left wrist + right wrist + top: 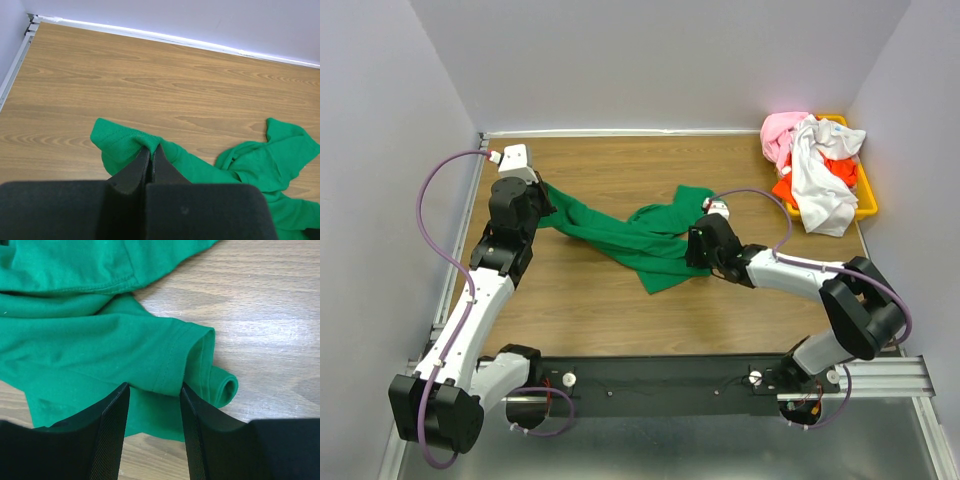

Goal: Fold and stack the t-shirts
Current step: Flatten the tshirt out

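A bright green t-shirt (630,240) lies crumpled and stretched across the middle of the wooden table. My left gripper (545,205) is at its left end, shut on a pinched fold of the cloth (120,142), with the jaws (151,147) pressed together. My right gripper (692,245) is low at the shirt's right side. In the right wrist view it (154,386) stands open, its fingers (112,415) straddling a hemmed sleeve edge of the green t-shirt (90,340). Pink (782,130), white (820,175) and orange-red (785,188) t-shirts lie piled at the back right.
A yellow-orange bin (866,195) at the back right corner holds the piled shirts, which spill over its left side. Pale walls close in the table on three sides. Bare wood (590,310) shows between the shirt and the arm bases.
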### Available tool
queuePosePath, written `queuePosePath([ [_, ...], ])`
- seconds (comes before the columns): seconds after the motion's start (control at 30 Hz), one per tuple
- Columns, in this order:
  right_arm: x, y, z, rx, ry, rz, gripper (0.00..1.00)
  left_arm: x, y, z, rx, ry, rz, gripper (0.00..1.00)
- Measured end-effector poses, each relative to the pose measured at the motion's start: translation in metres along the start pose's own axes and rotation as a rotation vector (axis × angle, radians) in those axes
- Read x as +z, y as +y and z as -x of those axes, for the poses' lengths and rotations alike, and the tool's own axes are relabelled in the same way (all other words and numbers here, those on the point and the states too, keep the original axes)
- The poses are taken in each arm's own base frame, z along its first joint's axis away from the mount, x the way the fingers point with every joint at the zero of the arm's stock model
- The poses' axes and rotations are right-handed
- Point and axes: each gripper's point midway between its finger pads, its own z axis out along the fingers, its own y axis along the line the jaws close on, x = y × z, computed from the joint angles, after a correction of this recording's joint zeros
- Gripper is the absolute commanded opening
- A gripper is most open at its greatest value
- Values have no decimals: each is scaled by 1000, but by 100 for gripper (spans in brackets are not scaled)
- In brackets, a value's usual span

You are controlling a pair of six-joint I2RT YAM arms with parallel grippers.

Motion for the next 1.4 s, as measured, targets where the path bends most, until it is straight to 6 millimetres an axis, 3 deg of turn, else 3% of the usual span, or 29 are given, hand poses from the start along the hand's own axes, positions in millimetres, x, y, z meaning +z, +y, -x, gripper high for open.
queuePosePath([
  [0.33,7,-14,2,21,-2,-48,51,0,0,0,0,0,0,0],
  [0.53,8,-16,5,27,-8,-53,45,0,0,0,0,0,0,0],
  [0.7,10,-16,8,27,-8,-55,24,0,0,0,0,0,0,0],
  [0.83,11,-18,8,32,-8,-57,0,0,0,0,0,0,0,0],
  [0.97,8,-19,14,39,-18,-52,0,0,0,0,1,0,0,0],
  [1.07,-4,-24,35,59,-66,-49,0,2,2,-2,10,5,11,0],
  [1.13,-13,-27,60,75,-111,-49,1,7,8,-7,21,18,44,0],
  [1.2,-23,-29,88,93,-163,-46,0,12,12,-11,28,42,69,0],
  [1.3,-45,-26,149,103,-270,-33,0,20,12,-10,32,75,95,0],
  [1.4,-78,-18,206,97,-381,-9,0,16,3,27,2,18,81,0],
])
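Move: The right hand has the green t-shirt's open folded edge almost between its half-open fingertips: about 2 cm ahead, 1 cm to the right and 1 cm below. The shirt's loose flap lies some 12 cm ahead and 3 cm left, and its near corner roughly 6 cm back and 9 cm left. The laundry basket is about 20 cm ahead and 28 cm right. From the left hand, that folded edge is some 29 cm right, 2 cm back and 24 cm below. Pinching the t-shirt's folded edge, the right hand first eases about 2 cm forward and slightly right while its half-open fingers shut, then sweeps it up some 20 cm, with some 8 cm more forward and a little right, fingertips tilting up about 20 degrees. The left hand keeps its pinch on the raised end, finally shifting 2 cm forward, dipping slightly, then rising. ##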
